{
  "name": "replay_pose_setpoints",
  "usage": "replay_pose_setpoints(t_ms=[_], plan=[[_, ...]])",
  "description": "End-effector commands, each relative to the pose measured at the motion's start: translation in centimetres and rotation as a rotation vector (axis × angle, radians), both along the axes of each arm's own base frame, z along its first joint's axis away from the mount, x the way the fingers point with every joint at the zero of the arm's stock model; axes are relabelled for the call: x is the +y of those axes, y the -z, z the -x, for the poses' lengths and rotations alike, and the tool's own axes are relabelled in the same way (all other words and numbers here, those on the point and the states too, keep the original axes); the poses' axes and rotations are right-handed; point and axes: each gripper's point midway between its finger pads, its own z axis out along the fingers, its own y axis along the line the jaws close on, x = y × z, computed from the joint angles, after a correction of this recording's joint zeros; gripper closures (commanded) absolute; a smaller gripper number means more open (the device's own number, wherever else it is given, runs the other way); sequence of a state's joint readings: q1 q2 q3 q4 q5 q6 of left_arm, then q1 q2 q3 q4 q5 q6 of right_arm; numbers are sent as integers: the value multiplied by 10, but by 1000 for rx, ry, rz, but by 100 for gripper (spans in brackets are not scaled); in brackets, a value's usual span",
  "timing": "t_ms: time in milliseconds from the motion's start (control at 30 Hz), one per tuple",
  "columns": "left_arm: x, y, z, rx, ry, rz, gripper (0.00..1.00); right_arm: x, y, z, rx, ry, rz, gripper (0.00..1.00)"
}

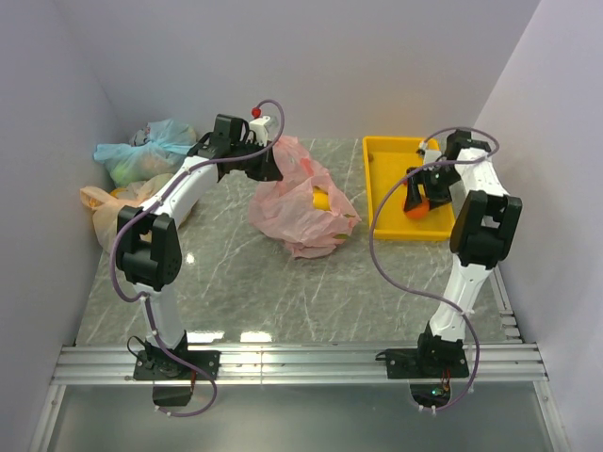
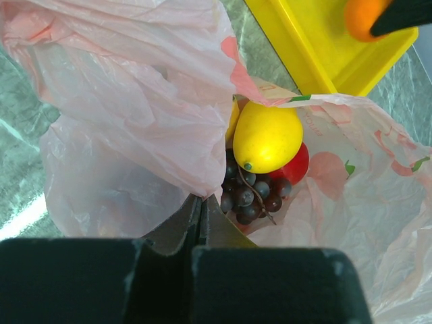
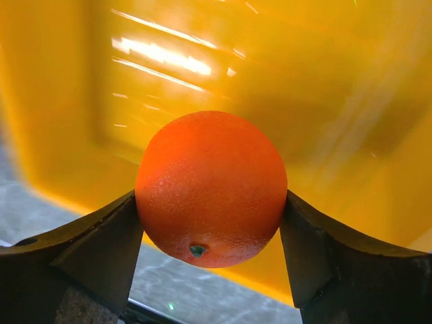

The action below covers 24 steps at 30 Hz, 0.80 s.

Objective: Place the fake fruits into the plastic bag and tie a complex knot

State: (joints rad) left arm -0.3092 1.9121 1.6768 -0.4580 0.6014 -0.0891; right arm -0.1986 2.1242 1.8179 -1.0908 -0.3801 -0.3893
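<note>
The salmon-pink plastic bag [image 1: 301,202] lies open mid-table. My left gripper [image 1: 273,162] is shut on the bag's upper edge [image 2: 196,189] and holds it up. Inside the bag I see a yellow lemon [image 2: 266,137], a red round fruit [image 2: 297,165] and a dark purple grape bunch [image 2: 250,192]. My right gripper [image 1: 417,200] is shut on an orange ball [image 3: 210,189], held above the yellow tray [image 1: 396,184]; the same ball shows in the left wrist view [image 2: 361,17].
A blue-green tied bag [image 1: 146,151] and a pale peach-orange tied bag [image 1: 113,207] lie at the far left by the wall. The yellow tray [image 2: 324,54] stands right of the pink bag. Walls close in on both sides.
</note>
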Motion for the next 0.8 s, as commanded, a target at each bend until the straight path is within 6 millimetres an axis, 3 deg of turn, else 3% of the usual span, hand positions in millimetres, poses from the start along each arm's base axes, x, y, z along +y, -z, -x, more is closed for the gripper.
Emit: replay_pose_setpoints(t_ms=[0, 100, 133, 200, 233, 267, 333, 367, 500, 567, 600, 633, 767], plan=[[-3, -26, 4, -75, 31, 21, 100, 48, -116, -30, -345, -86, -214, 59], [-3, -27, 7, -77, 37, 30, 100, 96, -162, -44, -485, -170, -334, 62], [-3, -28, 8, -74, 38, 32, 100, 127, -178, -43, -520, -241, -399, 62], [-5, -26, 11, -59, 41, 42, 100, 161, -201, -48, -604, -312, -467, 62], [-5, -25, 11, -54, 40, 45, 100, 180, -205, -47, -621, -347, -496, 62], [-5, -25, 13, -52, 41, 47, 100, 212, -210, -42, -638, -408, -528, 62], [-6, -23, 15, -41, 38, 49, 100, 244, -223, -44, -697, -466, -564, 62], [-6, -26, 15, -47, 38, 52, 100, 269, -224, -37, -702, -512, -578, 63], [-4, -29, 17, -58, 37, 49, 100, 317, -208, -25, -685, -624, -589, 63], [-3, -31, 18, -60, 31, 44, 100, 330, -203, -14, -665, -696, -604, 65], [-2, -31, 18, -63, 31, 41, 100, 334, -188, -3, -590, -715, -604, 65], [0, -32, 18, -63, 27, 39, 100, 337, -187, 2, -578, -745, -599, 66], [1, -38, 20, -57, 14, 59, 100, 332, -157, 32, -462, -861, -543, 66]])
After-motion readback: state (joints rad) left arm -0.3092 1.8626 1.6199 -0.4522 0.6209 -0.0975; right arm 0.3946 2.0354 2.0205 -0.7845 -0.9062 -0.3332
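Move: The orange is already gripped in the right hand just above the tray floor. The bag's open mouth lies about 27 cm to the left and 3 cm ahead, slightly higher. The lemon inside it is some 26 cm left and 2 cm ahead, about level in height; the tray's middle is 7 cm ahead, 1 cm left and 5 cm lower. From the left hand, the mouth is about 11 cm right, level fore-and-aft, and 10 cm below. Up out of the tray first, by nearly 20 cm and a little forward, then in a fast leftward sweep of about 34 cm, the right hand carries the orange over to the bag, easing back and sinking a few centimetres at the end. Its wrist swings counter-clockwise and tips the fingers leftward, grip unchanged. The left hand keeps the bag's rim pinched, drifting slightly back. ##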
